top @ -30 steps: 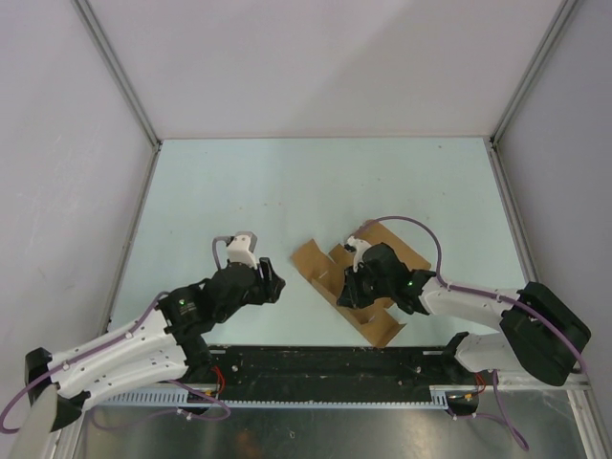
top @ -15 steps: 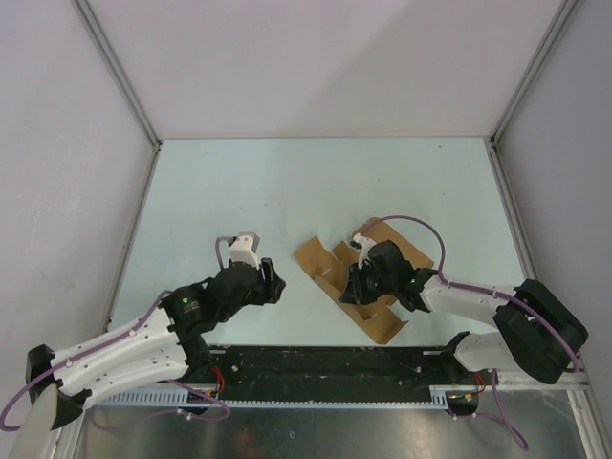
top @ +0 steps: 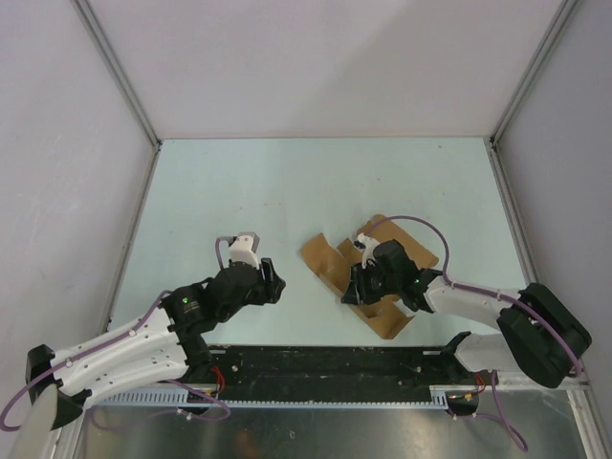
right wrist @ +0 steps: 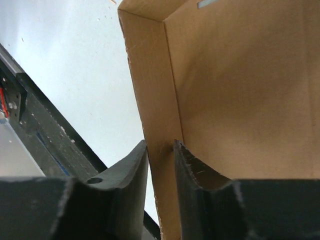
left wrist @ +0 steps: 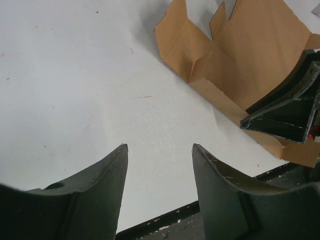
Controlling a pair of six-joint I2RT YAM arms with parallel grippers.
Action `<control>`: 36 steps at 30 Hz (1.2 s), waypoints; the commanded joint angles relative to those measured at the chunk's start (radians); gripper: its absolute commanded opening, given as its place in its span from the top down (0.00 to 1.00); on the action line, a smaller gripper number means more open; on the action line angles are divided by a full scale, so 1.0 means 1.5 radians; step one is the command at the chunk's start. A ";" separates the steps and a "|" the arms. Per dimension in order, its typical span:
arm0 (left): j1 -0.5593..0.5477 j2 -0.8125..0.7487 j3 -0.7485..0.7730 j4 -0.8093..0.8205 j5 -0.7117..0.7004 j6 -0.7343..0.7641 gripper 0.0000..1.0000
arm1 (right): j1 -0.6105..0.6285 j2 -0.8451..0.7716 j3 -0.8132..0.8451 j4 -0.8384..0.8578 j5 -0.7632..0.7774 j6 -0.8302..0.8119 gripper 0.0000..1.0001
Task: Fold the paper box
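The paper box [top: 323, 258] is a brown die-cut cardboard sheet, partly folded, lying on the pale table between the arms. One of its side walls [right wrist: 155, 100] stands upright. My right gripper [top: 352, 287] straddles that wall from above, and its jaws [right wrist: 161, 144] are opening around the wall's lower part, one finger outside and one inside the box. My left gripper [top: 273, 282] hovers to the left of the box, apart from it. Its fingers [left wrist: 160, 147] stand open over bare table. The left wrist view shows the box [left wrist: 250, 55] with the right gripper [left wrist: 287, 112] on it.
A black rail [top: 325, 363] runs along the near table edge, just below the box. Grey walls enclose the table on the left, back and right. Pale table surface [top: 316, 182] stretches behind the box.
The right gripper and the box have shifted slightly right and away from the near edge. The left arm has hardly moved.
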 commanded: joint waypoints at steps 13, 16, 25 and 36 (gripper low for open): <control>0.003 -0.011 0.021 0.003 -0.008 0.019 0.40 | 0.035 -0.188 0.133 -0.286 0.212 0.089 0.55; 0.003 -0.008 0.029 0.003 -0.014 0.025 0.40 | 0.025 -0.205 0.156 -0.444 0.415 0.275 0.49; 0.003 -0.015 0.035 0.004 -0.015 0.035 0.39 | -0.046 -0.241 0.160 -0.656 0.486 0.453 0.36; 0.003 -0.004 0.037 0.004 -0.018 0.035 0.39 | -0.087 -0.237 0.110 -0.624 0.476 0.449 0.33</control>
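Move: My right fingers still straddle the box's near wall, one pad on each side and the wall's middle about a centimetre behind them. The right end flap is about 12 cm to their right and 7 cm back, roughly level. The far panel lies some 11 cm ahead and 11 cm right, and the left end flap about 9 cm ahead and 9 cm left. From my left hand, the right end flap is some 29 cm right, 8 cm back and 10 cm below. I open my right fingers wider and lift them about 8 cm clear of the near wall. Then I sweep some 17 cm to the right over the box, sinking again by about half of that rise, towards the right end flap. On the way my wrist turns about 60 degrees clockwise, tipping the fingers to point mostly down, and they go on spreading until well open. ##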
